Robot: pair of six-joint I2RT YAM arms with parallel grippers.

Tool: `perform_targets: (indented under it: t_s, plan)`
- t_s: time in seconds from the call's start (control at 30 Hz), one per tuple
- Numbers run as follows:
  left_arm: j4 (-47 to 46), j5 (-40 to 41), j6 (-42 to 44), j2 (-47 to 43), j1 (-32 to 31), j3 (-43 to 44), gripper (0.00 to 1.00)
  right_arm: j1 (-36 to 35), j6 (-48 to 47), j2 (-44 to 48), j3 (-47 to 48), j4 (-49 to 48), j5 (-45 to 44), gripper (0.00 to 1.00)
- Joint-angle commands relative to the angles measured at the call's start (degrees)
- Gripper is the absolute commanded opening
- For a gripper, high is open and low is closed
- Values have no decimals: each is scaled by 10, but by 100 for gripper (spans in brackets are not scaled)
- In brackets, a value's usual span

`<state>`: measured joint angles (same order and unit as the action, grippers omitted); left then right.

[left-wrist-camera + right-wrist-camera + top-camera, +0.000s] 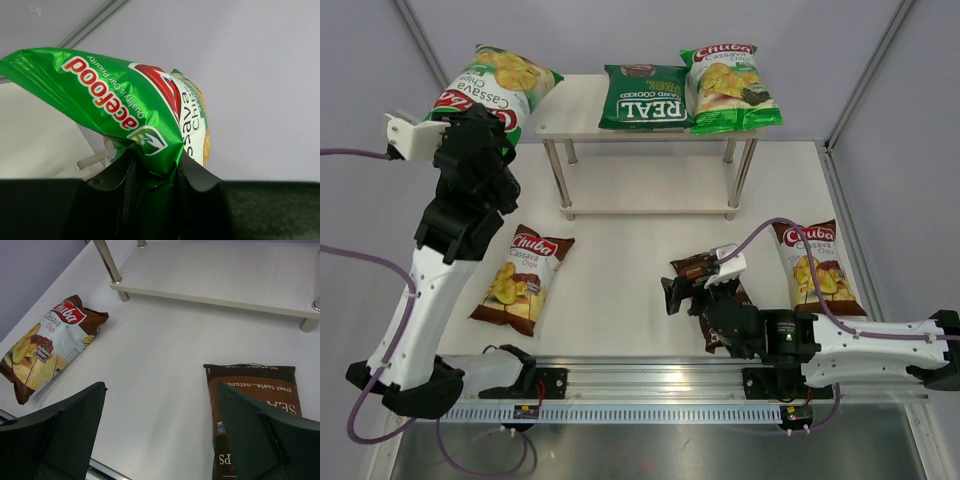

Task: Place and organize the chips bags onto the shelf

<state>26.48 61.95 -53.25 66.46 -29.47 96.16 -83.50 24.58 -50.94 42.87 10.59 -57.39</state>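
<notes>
My left gripper (pixel 480 135) is shut on the top seam of a light-green Chuba bag (pixel 500 85), held in the air left of the shelf's top board (pixel 570 115). In the left wrist view the bag (pixel 110 100) rises crumpled out of the closed gripper (pixel 157 175). A dark-green REAL bag (pixel 642 97) and a second light-green Chuba bag (pixel 728 85) lie on that board. My right gripper (pixel 685 292) is open well above the table. Its right finger hangs over the left edge of the dark-brown bag (pixel 250 385), and nothing sits between the fingers of the gripper (pixel 160 385).
Brown-and-white Chuba bags lie on the table, one at the left (pixel 525 275) (pixel 47 347), one at the right (pixel 817 265). The shelf's lower board (pixel 650 185) (pixel 215 270) holds nothing. Grey walls stand close behind and beside the shelf.
</notes>
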Motion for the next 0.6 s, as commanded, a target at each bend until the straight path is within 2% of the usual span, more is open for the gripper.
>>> perform_targets:
  t_s: [0.0,0.27,0.57]
  plan:
    - [-54,-57,-61,46,45,64,5,-2,28,46,-9,19,-12,100]
    - [-207,-46,-72,150,52,65,9,-1,-17,131,-24,-14,16,100]
    - [-239,-33,-90,230,52,83,9,-1,-31,174,-41,-24,40,99]
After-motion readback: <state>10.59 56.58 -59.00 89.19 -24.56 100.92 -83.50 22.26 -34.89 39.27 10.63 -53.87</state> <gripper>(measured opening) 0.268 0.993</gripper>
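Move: Ahead of the left hand, which already holds the green Chuba bag, the empty left end of the top shelf lies about 24 cm farther out, 11 cm right and 15 cm below. The green Real bag stands on that shelf, level with the empty spot and some 15 cm right of it. From the open right hand, the brown Sea Salt bag lies about 6 cm ahead, 10 cm right and 20 cm below. Carrying the pinched bag forward about 14 cm, the left arm swings it in from beyond the shelf's left side towards the empty spot, soon veering right by 5 cm and sinking nearly as much, grip kept. Meanwhile the empty right hand drifts right and up some 4 cm each, slowing, fingers still wide open, rolling about 10 degrees so its left side rises. ##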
